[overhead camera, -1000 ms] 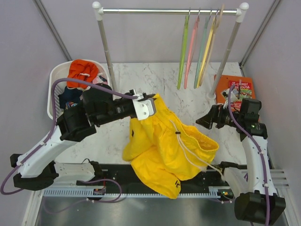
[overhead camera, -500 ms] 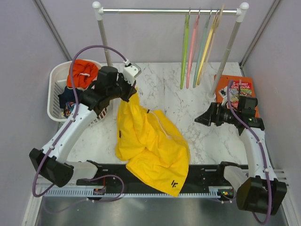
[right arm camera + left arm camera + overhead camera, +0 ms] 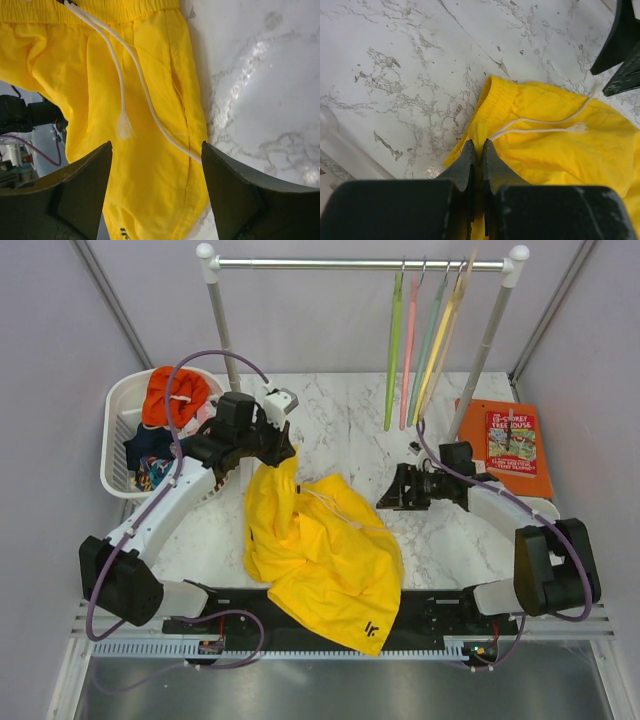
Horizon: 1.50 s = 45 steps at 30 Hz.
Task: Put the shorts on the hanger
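The yellow shorts lie spread on the marble table, their hem with the dark logo hanging over the near edge. My left gripper is shut on the waistband corner and holds it lifted; the left wrist view shows the jaws pinching yellow cloth, with the white drawstring beside them. My right gripper is open and empty, just right of the shorts, pointing at them; in the right wrist view the shorts and drawstring lie beyond the open jaws. The light green hanger hangs on the rail.
A clothes rail stands at the back with pink, mint-grey and yellow hangers beside the green one. A white basket with an orange-red garment and patterned clothes is at the left. An orange book lies at the right.
My left gripper carried the shorts' waistband down and left, and the shorts settled flatter on the table. My right arm swung left and down toward the shorts' right edge, still open.
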Each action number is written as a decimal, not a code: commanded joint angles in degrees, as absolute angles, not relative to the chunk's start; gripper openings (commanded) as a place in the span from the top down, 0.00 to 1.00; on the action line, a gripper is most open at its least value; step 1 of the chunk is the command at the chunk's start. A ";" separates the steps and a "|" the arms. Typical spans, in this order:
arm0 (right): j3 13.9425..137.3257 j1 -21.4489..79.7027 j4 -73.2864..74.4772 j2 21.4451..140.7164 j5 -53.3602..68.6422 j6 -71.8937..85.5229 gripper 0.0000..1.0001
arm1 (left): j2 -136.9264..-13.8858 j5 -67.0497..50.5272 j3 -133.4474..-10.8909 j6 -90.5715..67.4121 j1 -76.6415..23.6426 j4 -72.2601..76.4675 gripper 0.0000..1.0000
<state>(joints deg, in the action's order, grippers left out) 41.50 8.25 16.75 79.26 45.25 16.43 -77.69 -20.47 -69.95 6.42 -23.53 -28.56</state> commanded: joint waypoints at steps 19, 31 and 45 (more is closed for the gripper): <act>42.83 23.82 -30.64 103.71 34.34 35.49 0.17 | -77.69 -27.06 -68.99 2.81 -18.82 -31.55 0.98; 35.79 22.59 -29.46 95.21 43.59 38.15 1.00 | -76.03 -31.63 -69.09 2.37 -16.62 -36.03 0.98; 33.84 11.07 10.00 38.52 42.45 31.03 1.00 | -57.66 -44.11 -65.38 7.03 -16.43 -38.14 0.98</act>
<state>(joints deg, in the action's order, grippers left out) 32.16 11.55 -1.56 47.90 41.98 32.25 -60.03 -38.50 -65.14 4.62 -16.43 -36.67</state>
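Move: The loose right end of the shorts' waistband lies some 6 cm ahead of the open right gripper, 9 cm to its left and 6 cm lower. About 11 cm farther left of that end and a few centimetres nearer the base sits the drawstring stopper. The left gripper already holds the other waistband end; from it the loose end is roughly 10 cm to the right, about level fore and aft, some 16 cm below. Reach the right gripper forward, left and down about 10 cm to the loose waistband end, then close its fingers and pinch the cloth. Lift it some 19 cm, drawing back and to the right, fingertips tipping up. Keep the left grip shut: ease slightly left, dip about 3 cm, then raise past its starting height while drawing back about 8 cm. ##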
